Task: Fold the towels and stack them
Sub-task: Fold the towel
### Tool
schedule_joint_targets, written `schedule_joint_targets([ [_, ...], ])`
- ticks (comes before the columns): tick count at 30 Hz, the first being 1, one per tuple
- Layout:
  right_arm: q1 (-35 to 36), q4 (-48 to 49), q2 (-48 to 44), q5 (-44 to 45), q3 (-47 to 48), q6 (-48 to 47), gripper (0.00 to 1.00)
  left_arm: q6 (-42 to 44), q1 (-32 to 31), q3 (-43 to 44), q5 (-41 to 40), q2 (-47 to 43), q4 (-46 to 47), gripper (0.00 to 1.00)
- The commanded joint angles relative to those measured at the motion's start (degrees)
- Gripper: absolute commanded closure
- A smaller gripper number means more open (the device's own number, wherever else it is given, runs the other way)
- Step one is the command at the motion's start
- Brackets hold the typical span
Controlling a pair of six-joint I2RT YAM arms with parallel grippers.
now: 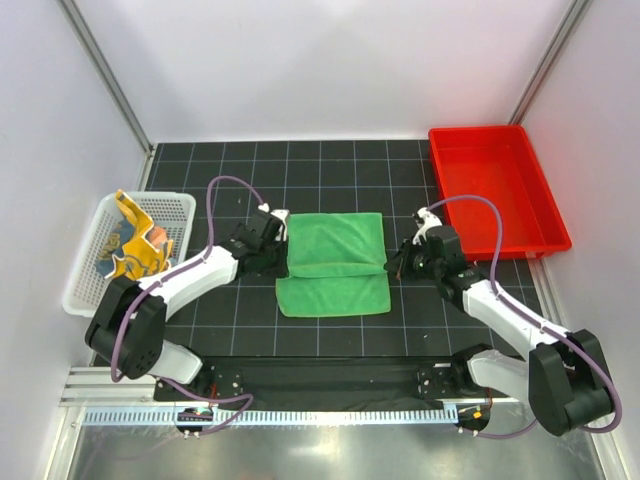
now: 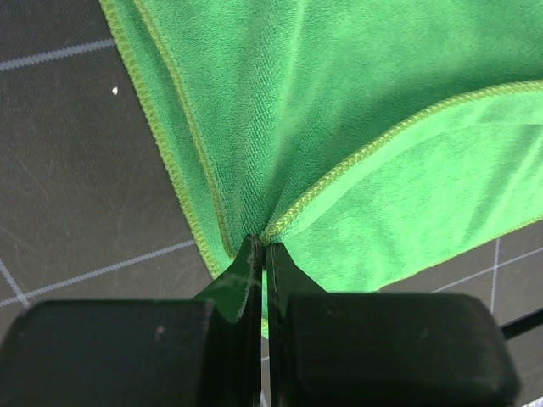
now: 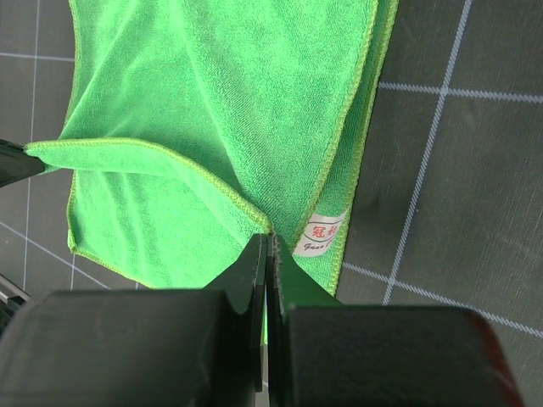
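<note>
A plain green towel (image 1: 334, 262) lies on the black gridded mat, its far half doubled over toward the near half. At the fold's left edge my left gripper (image 1: 281, 240) is shut on a corner of the green towel (image 2: 339, 110). On the right edge, my right gripper (image 1: 398, 262) pinches the opposite corner of the same towel (image 3: 204, 102), beside its white label (image 3: 321, 232). In both wrist views the jaws are pressed together with green fabric between the tips. A yellow-orange towel (image 1: 138, 243) with a dark blue edge sits crumpled in the white basket (image 1: 86, 262).
The white basket stands at the left edge of the mat. A red tray (image 1: 497, 190) sits at the back right, close to my right arm. White walls enclose the mat on three sides.
</note>
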Motion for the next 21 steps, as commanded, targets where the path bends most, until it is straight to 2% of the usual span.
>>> schedule_joint_targets([
  [1, 0.7, 0.3, -1.7, 0.0, -0.7, 0.8, 0.99, -0.9, -0.3, 0.2, -2.1, -2.8, -0.4, 1.00],
  [8, 0.7, -3.7, -6.0, 1.5, 2.3, 0.5, 0.99, -1.0, -0.3, 3.6, -4.8, -6.7, -5.2, 1.00],
  [13, 0.7, -7.3, -9.3, 0.0, 5.0, 0.6, 0.99, -2.5, -0.8, 5.4, -3.4, -10.4, -6.9, 1.00],
  [18, 1.0, -7.9, -11.2, -1.0, 2.5, 1.9, 0.99, -4.4, -3.6, 2.3, -4.2, -12.8, -7.3, 1.00],
  [21, 1.2, -5.6, -12.4, -1.9, -2.2, 4.4, 0.99, -5.9, -5.9, -2.2, -6.7, -13.4, -6.7, 1.00],
])
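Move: Pinching the two corners of the towel's upper layer, the hands have the lower layer's near edge still to reach: its left corner lies some 8 cm back from the left hand, 2 cm to its left and 4 cm down; its right corner is about 8 cm straight back from the right hand and 4 cm down. The fold crease runs roughly 14 cm ahead of both hands, level sideways. The white basket stands 33 cm left and 4 cm ahead of the left hand. Lifting the pinched hem off towards the ceiling, both hands linger low for an instant, then rise, the left about 7 cm and the right about 4 cm, away from the lower layer. Only at the end do they ease back towards the robot by a centimetre or two, fingertips tipping slightly up and outward, fingers still shut on the corners. ##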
